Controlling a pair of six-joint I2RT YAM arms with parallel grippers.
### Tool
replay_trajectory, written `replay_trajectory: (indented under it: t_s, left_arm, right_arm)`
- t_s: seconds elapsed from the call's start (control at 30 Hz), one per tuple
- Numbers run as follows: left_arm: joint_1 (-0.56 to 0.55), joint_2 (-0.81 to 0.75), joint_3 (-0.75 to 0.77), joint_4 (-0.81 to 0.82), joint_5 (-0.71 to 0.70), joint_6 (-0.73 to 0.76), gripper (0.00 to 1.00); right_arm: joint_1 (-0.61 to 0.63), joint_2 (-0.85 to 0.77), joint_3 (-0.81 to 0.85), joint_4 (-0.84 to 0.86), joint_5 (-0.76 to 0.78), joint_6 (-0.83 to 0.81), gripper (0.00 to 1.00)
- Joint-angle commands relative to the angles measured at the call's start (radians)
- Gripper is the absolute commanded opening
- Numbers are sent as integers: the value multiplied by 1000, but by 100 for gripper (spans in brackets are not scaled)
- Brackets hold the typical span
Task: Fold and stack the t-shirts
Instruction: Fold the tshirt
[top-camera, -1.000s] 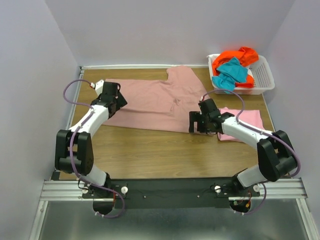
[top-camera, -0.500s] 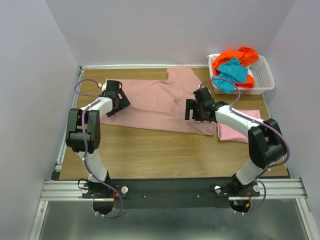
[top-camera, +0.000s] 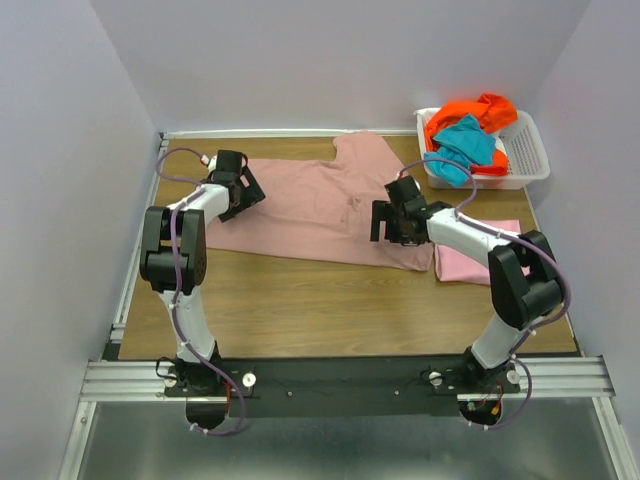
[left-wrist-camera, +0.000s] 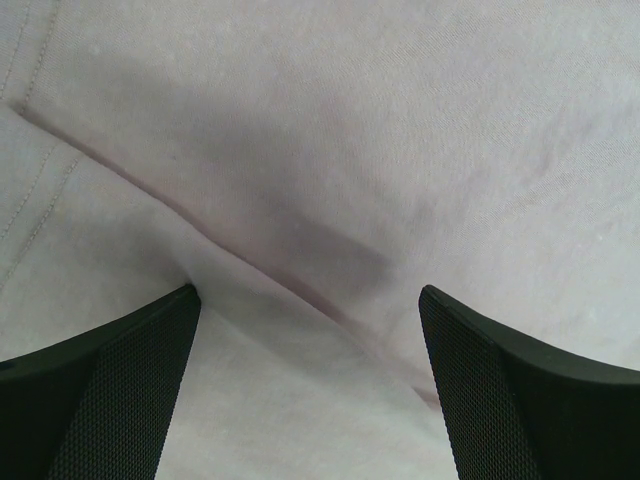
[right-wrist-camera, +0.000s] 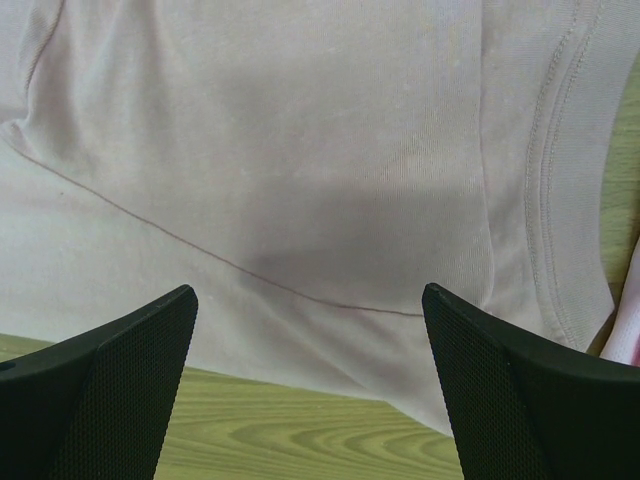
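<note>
A large dusty rose t-shirt (top-camera: 310, 205) lies spread flat across the far half of the table. My left gripper (top-camera: 246, 192) hovers open over its left part, and in the left wrist view a fold of the cloth (left-wrist-camera: 300, 180) runs between the spread fingers (left-wrist-camera: 100, 390). Over the shirt's right near edge my right gripper (top-camera: 384, 222) is open too, with the hem (right-wrist-camera: 330, 250) and bare wood (right-wrist-camera: 300, 430) between its fingers. A folded light pink t-shirt (top-camera: 462, 264) lies at the right, partly under the right arm. Orange (top-camera: 468, 112) and teal (top-camera: 462, 145) t-shirts sit bunched in the basket.
A white slotted plastic basket (top-camera: 525, 152) stands at the far right corner. The wooden table (top-camera: 320, 305) has walls close on the left, back and right. Both arms' bases sit on the metal rail at the near edge.
Both grippers moved farther from the bases. The left went a little toward the back over the shirt's left part, its elbow folding inward. The right shifted a little toward the back, still over the shirt's near hem.
</note>
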Motion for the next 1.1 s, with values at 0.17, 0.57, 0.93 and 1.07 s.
replay_trajectory:
  t_s: [0.17,0.57,0.93,1.07]
  left_arm:
    - [3,-102,-178,-42,-73,-28,99]
    - [3,-316,-460,-63,-134,-100,99]
    - [3,-549,-526,-129,-165,-151,99]
    - [4,-598,-454,-171,-176,-154,99]
  right_arm:
    - [-9,73,-27,-7,-30,18,100]
    - [5,-161,-339,21,-121,104,100]
    - [20,-462,-450,38,-208,156,100]
    - [20,-523,-398,36,-182,158,100]
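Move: Both hands hang wide open over the folded salmon t-shirt, its middle some 21 cm to the left hand's right and 4 cm nearer the base, about 1 cm below. From the right hand that middle lies roughly 16 cm left, 4 cm ahead and 3 cm down. The far sleeve is about 22 cm ahead of the right hand and 3 cm left; the pink folded shirt sits some 28 cm right of it and 8 cm back. With its open fingertips already down at the cloth, the left hand drags the t-shirt's left part straight back towards the robot by about 15 cm, drifting a little left, while the right hand first sinks about 3 cm onto the right part and then draws it back some 11 cm alongside. Both keep their fingers wide open without pinching, the left turning slightly counter-clockwise and the right rolling its left side up, and at the end both rise a few centimetres off the cloth. ##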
